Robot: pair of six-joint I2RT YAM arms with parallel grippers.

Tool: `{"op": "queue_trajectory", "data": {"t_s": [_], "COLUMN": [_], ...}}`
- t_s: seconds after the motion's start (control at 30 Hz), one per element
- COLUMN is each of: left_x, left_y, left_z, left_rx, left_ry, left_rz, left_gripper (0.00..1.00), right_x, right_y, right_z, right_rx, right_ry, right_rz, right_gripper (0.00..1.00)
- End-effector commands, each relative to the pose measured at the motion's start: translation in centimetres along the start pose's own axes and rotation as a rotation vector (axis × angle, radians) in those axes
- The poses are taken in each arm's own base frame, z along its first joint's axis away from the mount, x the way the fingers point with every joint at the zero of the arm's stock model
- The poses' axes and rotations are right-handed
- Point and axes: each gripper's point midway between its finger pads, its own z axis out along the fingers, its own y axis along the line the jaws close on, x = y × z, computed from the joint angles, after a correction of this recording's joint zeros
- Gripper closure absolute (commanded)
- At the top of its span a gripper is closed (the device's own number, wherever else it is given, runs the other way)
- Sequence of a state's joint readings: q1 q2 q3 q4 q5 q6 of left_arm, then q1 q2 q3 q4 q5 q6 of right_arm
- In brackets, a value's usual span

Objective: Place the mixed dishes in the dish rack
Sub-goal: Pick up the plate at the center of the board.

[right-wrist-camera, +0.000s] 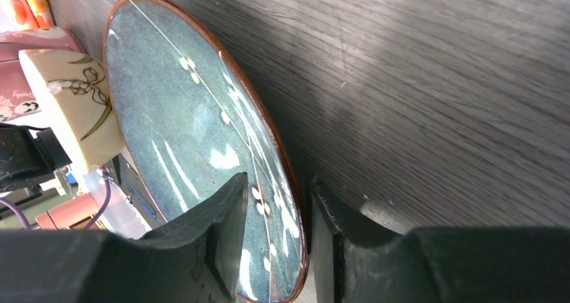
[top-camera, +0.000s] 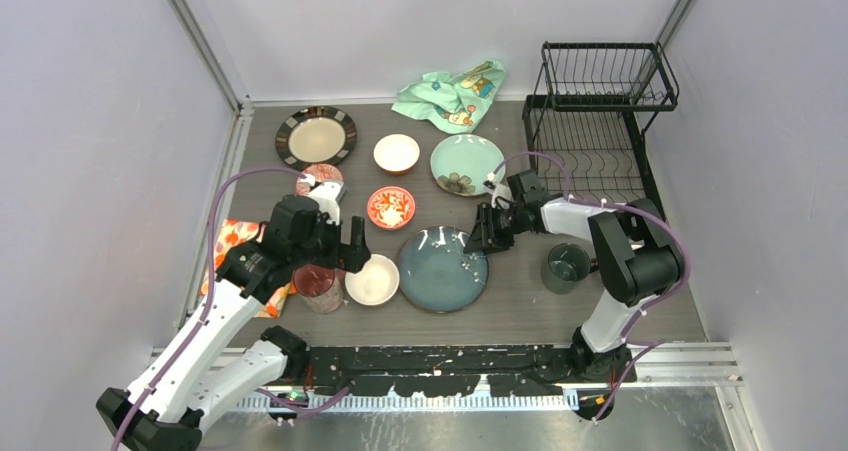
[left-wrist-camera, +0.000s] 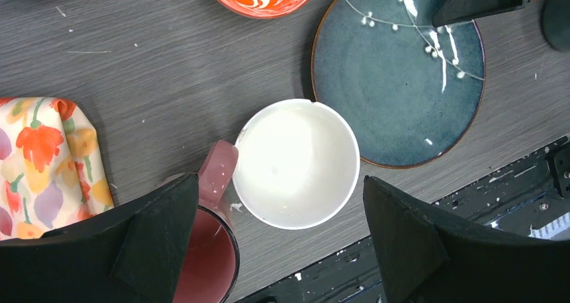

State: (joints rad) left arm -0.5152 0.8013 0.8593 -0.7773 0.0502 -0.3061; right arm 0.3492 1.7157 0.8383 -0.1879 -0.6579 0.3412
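Observation:
The dark blue-green plate (top-camera: 442, 268) (right-wrist-camera: 195, 115) lies flat near the table's front. My right gripper (top-camera: 487, 233) (right-wrist-camera: 279, 202) straddles its far right rim, one finger over the face and one outside the edge, with a narrow gap still showing. My left gripper (top-camera: 352, 256) (left-wrist-camera: 282, 249) hangs wide open above a white bowl (top-camera: 372, 279) (left-wrist-camera: 296, 162) and a pink cup (top-camera: 318, 287) (left-wrist-camera: 201, 263), holding nothing. Further back lie a beige dark-rimmed plate (top-camera: 316, 136), a pale green plate (top-camera: 467, 164), another white bowl (top-camera: 397, 153), a red bowl (top-camera: 391, 207) and a blue patterned bowl (top-camera: 319, 179). The black dish rack (top-camera: 600, 121) stands back right.
A dark green cup (top-camera: 566, 267) stands just right of the blue-green plate, under my right arm. A mint-green cloth (top-camera: 452, 93) lies at the back beside the rack. An orange floral cloth (top-camera: 232, 241) (left-wrist-camera: 47, 162) lies at the left, by the pink cup.

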Motion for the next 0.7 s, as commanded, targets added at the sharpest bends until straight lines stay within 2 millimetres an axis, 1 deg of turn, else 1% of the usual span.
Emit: {"op": "queue_trajectory", "data": {"t_s": [0.0,0.17,0.27,0.33,0.47,0.6,0.67], "left_x": [-0.4,-0.3,-0.4,-0.5,-0.4,-0.4,-0.5], "left_y": [-0.5,-0.4,-0.3,-0.3,-0.4,-0.4,-0.4], "left_z": [-0.1,-0.2,-0.3,-0.4,-0.5,-0.5,-0.6], "left_rx": [0.027,0.022,0.019,0.020,0.023,0.022,0.025], "left_ry": [-0.023,-0.021,-0.032,-0.038,-0.037,-0.038,-0.042], "left_rz": [0.010,0.010,0.010,0.009,0.003,0.003,0.003], "left_gripper": [0.07,0.07,0.07,0.07,0.08,0.08,0.08], "right_x": [-1.2,-2.4,-2.9,-3.5,-4.3,-4.8,-5.1], "right_y": [0.6,0.6,0.8,1.0,1.1,2.0,2.8], "right_z": [-0.3,-1.9,-3.1,-4.3,-7.4,-10.7,-12.1], "right_rx": [-0.015,0.043,0.085,0.126,0.241,0.307,0.319], "right_ry": [-0.023,-0.091,-0.131,-0.173,-0.256,-0.348,-0.385], "right_rz": [-0.055,-0.079,-0.097,-0.108,-0.092,-0.085,-0.085], "right_gripper": [0.64,0.83,0.94,0.99,0.99,0.99,0.99]}}
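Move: The blue plate at the center is already between the right hand's parted fingers at its far-right rim; its middle lies about 6 cm to this hand's left, 5 cm back and 1 cm lower. The white bowl is some 20 cm left and 7 cm back, the green flowered plate about 16 cm straight ahead, the dark mug roughly 18 cm right and 5 cm back. For the left hand, the blue plate lies about 17 cm right, 1 cm ahead and 17 cm below. The right fingers, astride the rim of the blue plate, close from about half open and pinch it while the hand stays nearly in place. The hand then carries the plate up about 7 cm and, as it climbs, some 5 cm to the right towards the rack side, the fingers tipping steeper and swinging a little forward, about 20 degrees in all. ##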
